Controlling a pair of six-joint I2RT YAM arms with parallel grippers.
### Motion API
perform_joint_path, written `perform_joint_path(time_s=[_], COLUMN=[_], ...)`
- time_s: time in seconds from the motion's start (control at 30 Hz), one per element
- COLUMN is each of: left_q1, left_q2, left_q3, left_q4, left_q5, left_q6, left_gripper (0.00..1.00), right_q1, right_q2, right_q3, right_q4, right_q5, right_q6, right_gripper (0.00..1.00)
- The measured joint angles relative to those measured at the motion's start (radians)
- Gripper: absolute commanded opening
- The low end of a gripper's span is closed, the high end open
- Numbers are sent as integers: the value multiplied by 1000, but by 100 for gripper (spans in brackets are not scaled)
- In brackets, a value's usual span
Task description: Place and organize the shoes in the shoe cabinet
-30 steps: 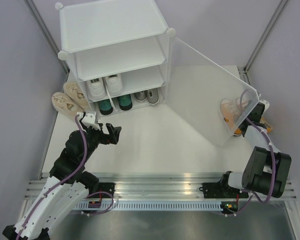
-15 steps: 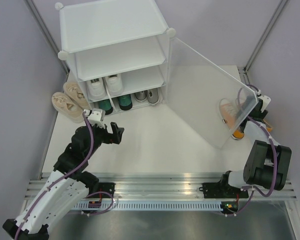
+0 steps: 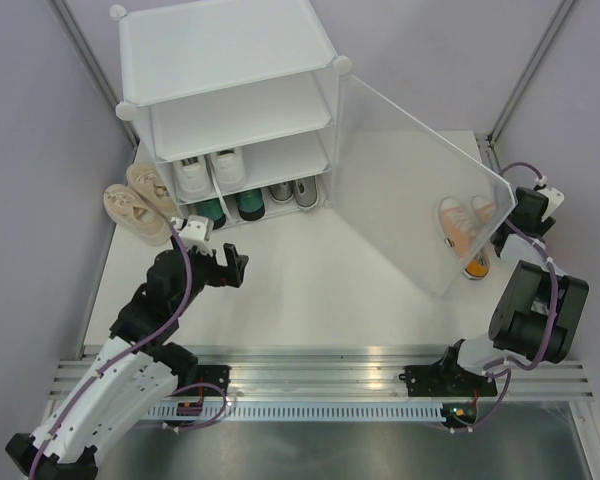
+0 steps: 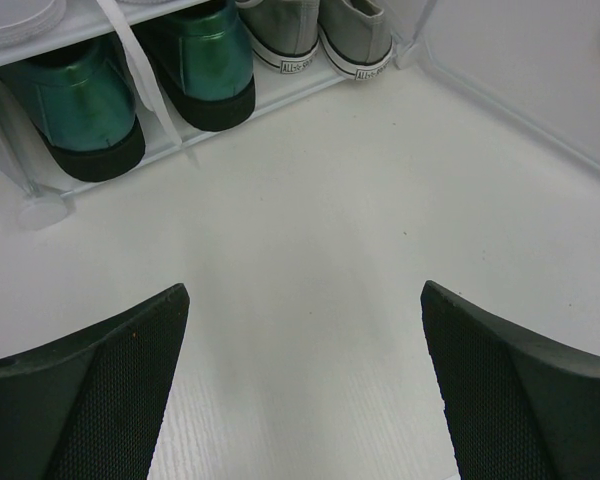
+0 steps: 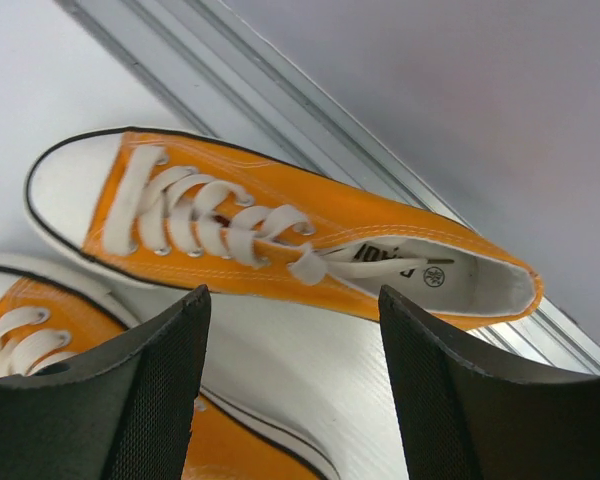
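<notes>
The shoe cabinet (image 3: pixel 230 60) stands at the back left, its clear door panel (image 3: pixel 410 190) swung open to the right. White shoes (image 3: pixel 210 170) sit on its middle shelf. On the bottom tier are green shoes (image 3: pixel 225 208) (image 4: pixel 80 100) and grey shoes (image 3: pixel 295 190) (image 4: pixel 355 30). Beige shoes (image 3: pixel 140 200) lie on the table left of the cabinet. Two orange shoes (image 3: pixel 458 225) (image 5: pixel 280 235) lie behind the door at the right. My right gripper (image 3: pixel 510 228) (image 5: pixel 290 340) hovers open over them, holding nothing. My left gripper (image 3: pixel 230 268) (image 4: pixel 300 330) is open above bare table, facing the bottom tier.
The open door panel cuts diagonally between the cabinet and the orange shoes. A metal frame rail (image 5: pixel 380 170) and the wall run close behind the orange shoes. The table's right edge (image 3: pixel 490 150) is near my right arm.
My right gripper has opened, let go of an orange shoe and drawn back to the right. The left arm has sunk slightly, still open.
</notes>
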State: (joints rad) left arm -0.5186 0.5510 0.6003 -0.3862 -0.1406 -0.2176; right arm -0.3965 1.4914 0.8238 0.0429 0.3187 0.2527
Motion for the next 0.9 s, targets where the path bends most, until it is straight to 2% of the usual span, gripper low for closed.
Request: perform_joint_path(time_s=[0.1,0.37,0.47,0.5,0.6,0.63,0.73,0.83,0.9], left_q1=[0,0,0,0,0,0,0,0,0], left_q2=[6,29,29,30,29,29,29,29,26], left_q3=[0,0,0,0,0,0,0,0,0], left_q4=[0,0,0,0,0,0,0,0,0], left_q5=[-10,-15,-16,-16,-17,-17,-18,-18,-18], left_q6=[1,3,3,4,8,9,10,10,10], left_gripper=[99,100,99,100,99,100,99,100,100], right_q1=[-34,-33,-34,-34,-41,-43,-40,-36,-35], right_q2=[36,123,136,142,157,160,161,159,151], right_q3=[0,33,39,43,48,48,48,48,48], right_q4=[18,55,54,54,50,50,48,40,26], right_q5=[-41,-97,-97,-97,-108,-126,-190,-236,-257], right_q6=[14,16,15,15,16,20,37,45,48], right_gripper=[72,72,68,65,47,37,24,17,17])
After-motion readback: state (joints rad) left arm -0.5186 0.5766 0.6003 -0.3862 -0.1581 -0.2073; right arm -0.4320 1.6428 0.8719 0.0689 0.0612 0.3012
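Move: The right-hand orange shoe lies just under my right hand, its middle about 3 cm ahead, hardly off to either side and some 6 cm below. Its mate lies about 12 cm to my left and 1 cm ahead, at the same depth. The cabinet door's lower free corner stands roughly 15 cm back and 18 cm left, 9 cm down. From my left hand the shoe is about 70 cm right, 12 cm ahead and 17 cm lower. I sink my open right hand about 4 cm onto the lacing of the right-hand orange shoe, easing 2 cm forward on the way. There I close the fingers almost shut, pinching the tongue and laces near the shoe's mouth, while I draw the hand nearly 3 cm left towards the other shoe and roll it some 10 degrees, left side up, turning a little counter-clockwise. ##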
